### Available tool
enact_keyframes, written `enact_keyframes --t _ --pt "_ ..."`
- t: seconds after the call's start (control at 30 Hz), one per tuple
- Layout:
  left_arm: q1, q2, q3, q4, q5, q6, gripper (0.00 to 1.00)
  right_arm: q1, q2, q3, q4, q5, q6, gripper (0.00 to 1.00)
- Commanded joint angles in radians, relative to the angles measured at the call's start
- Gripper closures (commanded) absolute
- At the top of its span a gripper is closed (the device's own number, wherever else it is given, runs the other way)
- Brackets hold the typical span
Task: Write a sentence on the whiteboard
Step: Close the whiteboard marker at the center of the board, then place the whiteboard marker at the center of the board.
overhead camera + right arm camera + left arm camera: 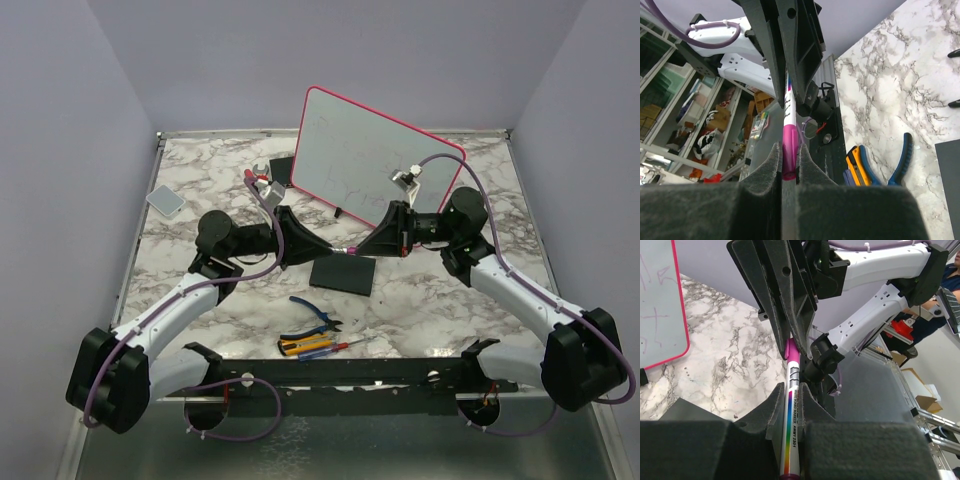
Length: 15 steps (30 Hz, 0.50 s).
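Note:
The whiteboard (375, 160), pink-framed, stands tilted at the back of the table; its corner (655, 305) also shows in the left wrist view. A few faint pinkish strokes of the sentence (654, 282) mark that corner. In front of the board both grippers meet tip to tip over the table on one whiteboard marker (352, 248). My left gripper (792, 390) is shut on the marker's white rainbow-striped barrel (791, 425). My right gripper (789, 150) is shut on its magenta cap (789, 155), which sits on the barrel.
A flat black square slab (343, 272) lies under the grippers. Blue-handled pliers (316, 312), a yellow cutter and screwdrivers (310, 345) lie near the front edge. At the left edge sits a small grey pad (166, 200). Purple walls close in the table.

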Motion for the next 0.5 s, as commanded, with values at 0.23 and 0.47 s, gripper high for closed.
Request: enact_keyframes --t 0.23,0.47 --pt "-0.059 -0.111 0.029 -0.478 -0.454 0.354 1.00 0.116 -0.118 0.148 -0.508 0.464 -0.393 0.22" --pt "-0.070 -0.256 -0.127 -0.544 -1.001 0.307 1.00 0.115 -0.250 0.131 -0.678 0.945 -0.449 0.11"
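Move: Both hands hold the marker end to end: its pink cap is about 5 cm to the left hand's right and right at the right hand's finger pads. From the left hand, the black notebook lies about 10 cm ahead and 2 cm right, and the blue pliers 1 cm back and 3 cm left. The board's black clip is some 29 cm ahead and 1 cm right, all three roughly 28 cm below. Forward and apart after release: the right fingers spread wide off the pink cap as that hand slides about 2.5 cm left along the marker, then swings back right and forward some 4 cm, rising slightly and yawing clockwise. The left hand keeps its grip on the barrel, dips, then sweeps forward about 5 cm and left, sinking 3 cm and turning roughly 30 degrees counter-clockwise. ##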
